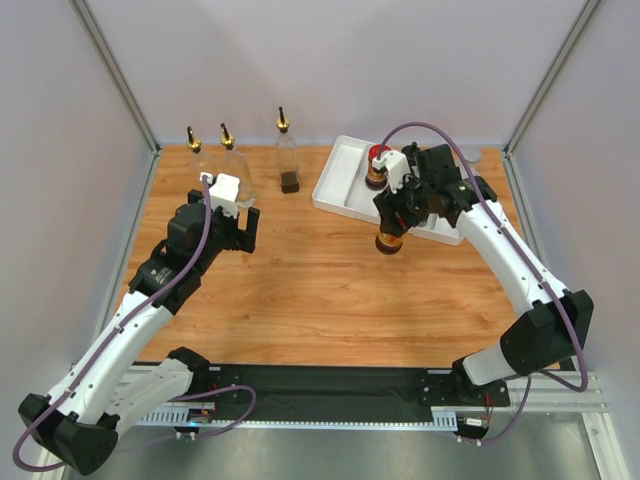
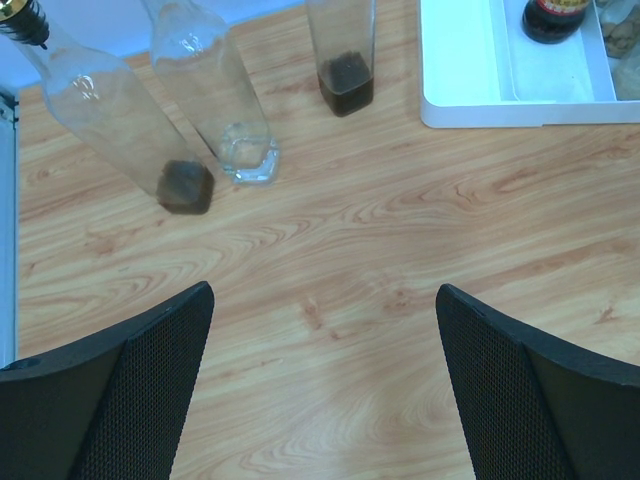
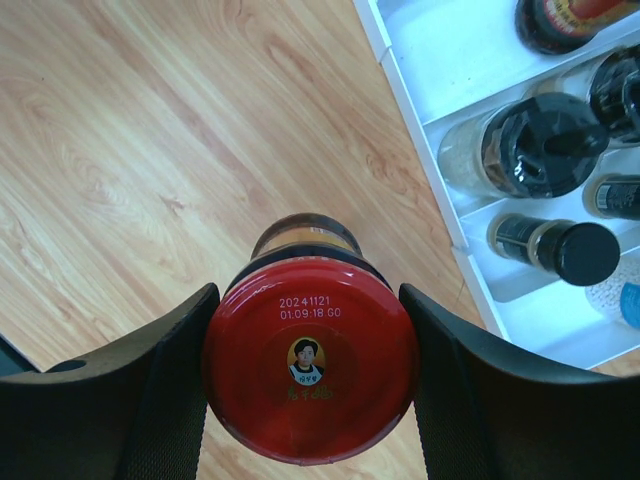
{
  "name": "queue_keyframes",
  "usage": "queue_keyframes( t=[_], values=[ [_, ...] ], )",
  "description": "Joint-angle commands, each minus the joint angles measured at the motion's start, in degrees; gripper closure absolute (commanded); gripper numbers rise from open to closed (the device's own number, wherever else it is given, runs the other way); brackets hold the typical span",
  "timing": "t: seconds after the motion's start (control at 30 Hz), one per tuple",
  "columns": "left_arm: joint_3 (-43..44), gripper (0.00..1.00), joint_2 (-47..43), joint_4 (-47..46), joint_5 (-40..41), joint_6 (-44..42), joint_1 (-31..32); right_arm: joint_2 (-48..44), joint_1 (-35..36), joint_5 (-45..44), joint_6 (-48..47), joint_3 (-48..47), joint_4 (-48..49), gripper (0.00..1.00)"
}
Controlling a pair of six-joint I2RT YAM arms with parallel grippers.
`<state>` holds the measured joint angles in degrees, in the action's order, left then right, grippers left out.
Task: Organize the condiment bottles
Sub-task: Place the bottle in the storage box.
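Note:
My right gripper (image 3: 308, 300) is shut on a red-lidded dark jar (image 3: 311, 370), one finger on each side of its lid. In the top view this jar (image 1: 389, 242) is over the wood just in front of the white tray (image 1: 345, 195), under the right gripper (image 1: 396, 218). Another red-lidded jar (image 1: 377, 166) stands in the tray's far left part. Black-capped jars (image 3: 545, 145) stand in the tray's compartments. Three tall clear pourer bottles (image 1: 193, 150) (image 1: 230, 155) (image 1: 288, 160) stand at the back left. My left gripper (image 2: 325, 295) is open over bare wood in front of them, holding nothing.
The white divided tray (image 3: 415, 95) sits at the back right of the wooden table. Grey walls with metal posts (image 1: 120, 75) close in the back and both sides. Two of the tall bottles (image 2: 345, 85) (image 2: 185, 185) hold a little dark liquid.

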<state>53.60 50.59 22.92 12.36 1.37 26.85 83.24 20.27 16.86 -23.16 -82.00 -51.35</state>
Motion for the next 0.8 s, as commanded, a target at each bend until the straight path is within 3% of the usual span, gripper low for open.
queue_keyframes(
  t=[0.0, 0.77],
  values=[
    [-0.17, 0.0, -1.11, -1.56, 0.3, -0.4, -0.31, 1.13, 0.38, -0.87, 0.83, -6.85, 6.35, 1.0],
    [-0.25, 0.0, -0.93, -1.47, 0.65, -0.75, -0.31, 27.58, 0.65, -6.75, 2.59, -29.27, 15.14, 1.0]
  ],
)
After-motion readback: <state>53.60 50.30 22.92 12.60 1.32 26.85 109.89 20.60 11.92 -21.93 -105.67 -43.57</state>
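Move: The right hand holds the red-capped bottle; the free front end of its slot in the storage box lies about 18 cm ahead, 5 cm left and 14 cm below the hand. The other red-capped bottle stands at that slot's rear, 25 cm ahead and 3 cm left; the black-capped jar is 13 cm ahead, 1 cm right, and the small black-capped bottle 11 cm ahead, 8 cm right, all some 10 cm below. From the left hand, the slot end is roughly 20 cm ahead, 31 cm right and 18 cm below. The right hand, its fingers still closed around the red-capped bottle at the cap, carries it forward about 14 cm and some 4 cm to the left, from in front of the storage box to its near edge and the free front end of the slot before the other red-capped bottle. It stays nearly level and is only some 2 cm lower by the end, while the fingers tip forward-up by about 5 degrees and keep the same grip, with the hand still travelling forward at a good pace rather than settling. ##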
